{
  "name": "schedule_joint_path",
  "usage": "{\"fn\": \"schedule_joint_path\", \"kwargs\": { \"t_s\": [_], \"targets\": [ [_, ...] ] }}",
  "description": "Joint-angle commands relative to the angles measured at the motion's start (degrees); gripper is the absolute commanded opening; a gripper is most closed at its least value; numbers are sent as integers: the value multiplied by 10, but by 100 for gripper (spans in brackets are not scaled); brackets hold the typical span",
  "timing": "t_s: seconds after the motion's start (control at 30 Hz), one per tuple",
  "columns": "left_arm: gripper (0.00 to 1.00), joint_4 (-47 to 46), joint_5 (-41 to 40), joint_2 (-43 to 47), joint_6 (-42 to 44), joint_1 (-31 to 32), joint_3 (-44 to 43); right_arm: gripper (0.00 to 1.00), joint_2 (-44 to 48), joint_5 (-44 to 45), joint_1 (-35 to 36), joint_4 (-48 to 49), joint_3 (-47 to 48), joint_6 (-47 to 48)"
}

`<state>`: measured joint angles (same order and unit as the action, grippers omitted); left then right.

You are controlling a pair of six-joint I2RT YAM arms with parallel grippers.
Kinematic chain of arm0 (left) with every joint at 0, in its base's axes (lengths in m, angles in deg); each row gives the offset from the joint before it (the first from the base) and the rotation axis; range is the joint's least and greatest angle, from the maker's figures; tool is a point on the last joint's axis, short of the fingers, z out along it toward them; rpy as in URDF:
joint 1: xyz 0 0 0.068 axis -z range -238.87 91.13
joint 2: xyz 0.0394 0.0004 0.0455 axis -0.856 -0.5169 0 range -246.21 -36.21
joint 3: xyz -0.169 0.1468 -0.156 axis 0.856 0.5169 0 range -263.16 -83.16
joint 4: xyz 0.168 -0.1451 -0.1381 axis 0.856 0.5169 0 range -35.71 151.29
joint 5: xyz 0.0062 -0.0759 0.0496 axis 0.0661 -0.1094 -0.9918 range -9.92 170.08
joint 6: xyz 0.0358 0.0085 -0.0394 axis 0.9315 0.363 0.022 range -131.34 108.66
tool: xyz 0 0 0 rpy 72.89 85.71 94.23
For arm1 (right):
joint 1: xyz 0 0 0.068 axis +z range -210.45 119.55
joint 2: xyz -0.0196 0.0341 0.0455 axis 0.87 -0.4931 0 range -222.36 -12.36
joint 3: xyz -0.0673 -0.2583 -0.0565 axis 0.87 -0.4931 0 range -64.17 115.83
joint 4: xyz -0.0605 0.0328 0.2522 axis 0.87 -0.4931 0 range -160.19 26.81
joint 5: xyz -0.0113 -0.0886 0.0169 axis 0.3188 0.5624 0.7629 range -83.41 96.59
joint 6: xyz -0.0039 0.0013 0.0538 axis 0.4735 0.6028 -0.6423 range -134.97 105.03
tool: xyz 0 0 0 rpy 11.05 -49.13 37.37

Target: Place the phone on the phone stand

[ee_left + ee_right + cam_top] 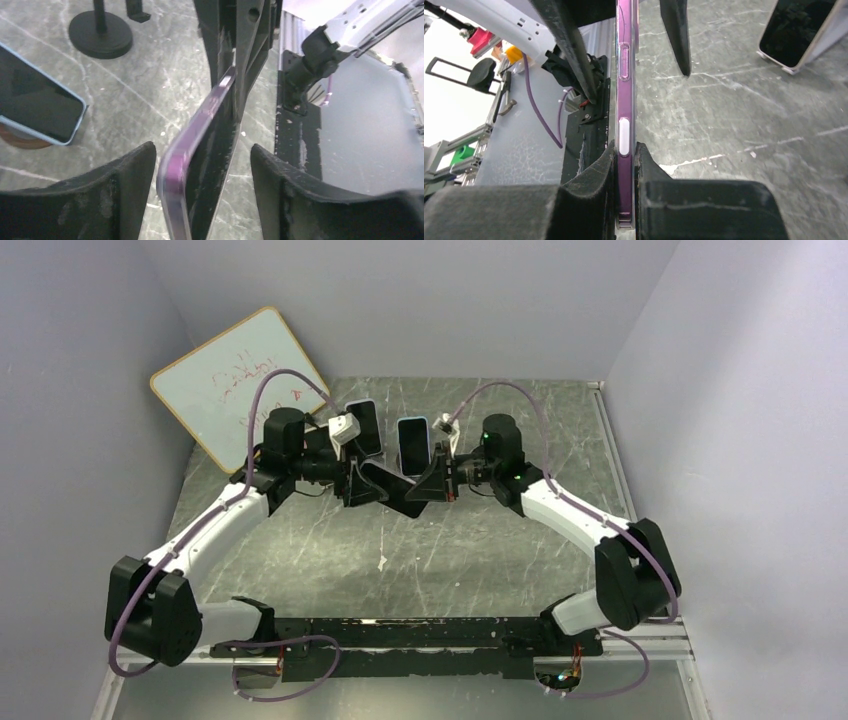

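Observation:
A purple-edged phone (625, 90) hangs on edge above the table middle, between the two arms. My right gripper (625, 147) is shut on one end of the phone (392, 485), its pads pressed against both faces. My left gripper (201, 150) is open and straddles the other end; the purple edge (172, 175) stands between the fingers with a gap on each side. An empty black phone stand (100, 32) with a round base shows at the top left of the left wrist view. In the top view the arms hide it.
Two other phones (363, 426) (412, 445) stand propped at the back of the table. A blue-cased phone (37, 105) and a pale-cased one (799, 30) show in the wrist views. A whiteboard (240, 380) leans in the back left corner. A black rail (420, 635) runs along the near edge.

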<state>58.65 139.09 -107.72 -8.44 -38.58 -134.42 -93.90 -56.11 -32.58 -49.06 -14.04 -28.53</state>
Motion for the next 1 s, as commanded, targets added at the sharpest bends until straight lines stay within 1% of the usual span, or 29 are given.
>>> {"fn": "schedule_joint_path", "kwargs": {
  "t_s": [0.0,0.03,0.07,0.1,0.13,0.17,0.33,0.37,0.4,0.43,0.47,0.5,0.57,0.63,0.7,0.73,0.77,0.83,0.97],
  "targets": [
    [65,-39,84,-6,-21,-3,-11,0,-14,-16,31,0,47,28],
    [56,-34,89,-7,-16,-3,-13,0,-18,-16,33,3,49,27],
    [44,-26,94,-11,-12,-2,-14,0,-20,-18,35,5,50,26],
    [28,-22,99,-13,-10,-1,-15,0,-22,-16,35,3,52,30],
    [9,-18,103,-16,-10,0,-15,0,-24,-15,34,-7,57,38],
    [5,-17,106,-15,-10,1,-14,0,-24,-15,34,-15,61,45],
    [5,-29,125,-7,-12,4,-8,0,-31,-10,30,-27,79,54],
    [5,-32,121,-5,-13,4,-8,7,-31,-9,28,-27,80,54],
    [5,-38,114,0,-18,4,-6,26,-30,-2,27,-24,79,53],
    [5,-54,109,4,-24,4,-4,41,-24,7,25,-11,72,46],
    [5,-68,99,9,-43,4,-1,53,-17,19,23,16,59,31],
    [5,-82,92,14,-55,4,2,64,-9,30,18,55,42,12],
    [5,-129,71,28,-91,4,14,77,14,70,3,151,-8,-44],
    [5,-218,50,45,-150,4,38,82,39,140,-15,269,-72,-101],
    [5,-317,17,64,-207,2,66,86,58,202,-22,366,-134,-129],
    [5,-395,2,68,-242,2,80,89,62,227,-23,411,-160,-143],
    [5,-450,-10,68,-276,2,96,90,60,235,-24,465,-184,-153],
    [5,-538,-13,55,-336,3,106,90,43,228,-25,531,-200,-184],
    [5,-682,-2,17,-436,4,116,90,-23,176,-25,696,-203,-278]
  ]
}}
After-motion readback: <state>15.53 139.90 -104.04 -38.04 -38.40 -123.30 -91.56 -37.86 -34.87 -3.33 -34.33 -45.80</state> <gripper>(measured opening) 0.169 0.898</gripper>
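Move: The phone, gripped at its right end by the right hand, has its middle about 4 cm to that hand's left. From the left hand, open around its other end, the middle is some 4 cm to the right and 1 cm back. The nearest phone on a stand is about 16 cm ahead of the left hand and 11 cm to its right, the next some 21 cm ahead and 2 cm left; both are some 14 cm lower. The phone is fed a further 2 cm leftward by the right hand while the left fingers close on its left end, drawing back about 2 cm. The right fingers then open wide and let go, and that hand goes forward and right, about 4 cm each way, turning some 20 degrees clockwise; the left keeps its pinch and lifts about 5 cm, fingertips tilting up. ##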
